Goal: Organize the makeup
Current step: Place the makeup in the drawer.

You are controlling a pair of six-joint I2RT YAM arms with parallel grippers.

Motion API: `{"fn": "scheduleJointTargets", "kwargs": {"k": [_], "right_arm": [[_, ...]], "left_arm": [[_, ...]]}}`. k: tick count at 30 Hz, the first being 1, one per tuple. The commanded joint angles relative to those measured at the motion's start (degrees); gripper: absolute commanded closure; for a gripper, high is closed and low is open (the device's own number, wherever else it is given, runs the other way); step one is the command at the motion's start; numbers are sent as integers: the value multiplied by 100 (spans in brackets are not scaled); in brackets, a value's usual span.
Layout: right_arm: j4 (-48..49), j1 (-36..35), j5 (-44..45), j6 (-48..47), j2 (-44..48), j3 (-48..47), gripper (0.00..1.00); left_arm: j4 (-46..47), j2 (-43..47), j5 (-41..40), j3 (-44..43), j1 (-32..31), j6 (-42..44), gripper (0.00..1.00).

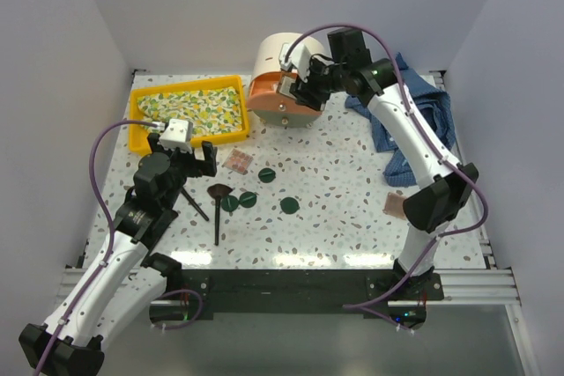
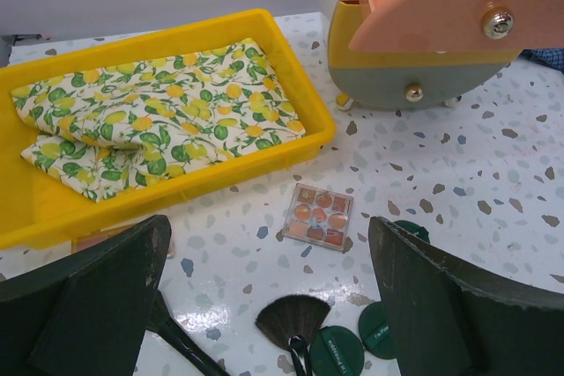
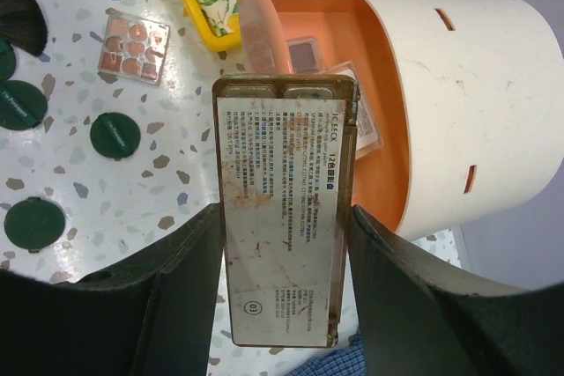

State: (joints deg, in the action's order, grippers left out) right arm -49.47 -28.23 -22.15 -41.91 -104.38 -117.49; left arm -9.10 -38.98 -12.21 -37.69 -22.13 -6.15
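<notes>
My right gripper [image 3: 284, 217] is shut on a long flat palette [image 3: 282, 147], label side up, held at the open orange drawer of the white container [image 3: 458, 85]. Other palettes [image 3: 308, 55] lie inside the container. My left gripper [image 2: 269, 244] is open above the table with nothing between its fingers. In front of it lie a small square palette [image 2: 319, 216], a fan brush [image 2: 293, 319], two green discs [image 2: 335, 354] and a thin brush [image 2: 181, 345]. Seen from above, more green discs [image 1: 266, 174] [image 1: 288, 205] and another palette [image 1: 394, 205] lie on the table.
A yellow tray [image 1: 141, 134] with a leaf-patterned cloth [image 1: 198, 107] sits at the back left. A blue cloth [image 1: 414, 121] is bunched at the back right, under the right arm. White walls close in the table on three sides.
</notes>
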Motion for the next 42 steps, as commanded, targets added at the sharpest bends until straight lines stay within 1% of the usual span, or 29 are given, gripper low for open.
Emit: {"fn": "scheduleJointTargets", "kwargs": {"k": [1,14,26,34,42], "right_arm": [[96,-42,141,148,-108,-423,89],[184,-104,343,192,-865,-1302,89],[412,-183,510,8,-1348,-1795,86],[491,-201,563,-45,-1620,-1979,77],[526,-192,545,-89,-1717,-2076,75]], "left_arm": [[146,31,-62,8,42,158,0],[154,-4,-80,16,33,167,0],[146,-66,-106,16,42,176,0],[146,-101,-115,25,42,176,0],[146,-110,-115,25,42,176,0]]}}
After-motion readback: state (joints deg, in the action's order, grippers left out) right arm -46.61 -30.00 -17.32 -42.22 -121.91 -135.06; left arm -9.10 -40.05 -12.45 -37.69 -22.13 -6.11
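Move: The right hand already holds the long palette. The open top drawer it is taken to lies with its middle about 5 cm ahead, 3 cm left and 10 below the hand. Two small palettes already lie in that drawer, roughly 5 ahead, 5 left and 12 below; the yellow tray is some 29 cm left and 3 ahead, about 28 below. From the left hand the drawer is about 17 ahead, 20 right and 5 lower. Forward and to its left, some 7 cm out and 4 across, the right hand carries the long palette in over the open drawer, towards the cabinet's rounded body. It dips, lifts again by about 1 cm, then sinks to end about 2.5 cm lower. The fingers keep their grip and the wrist hardly turns. ##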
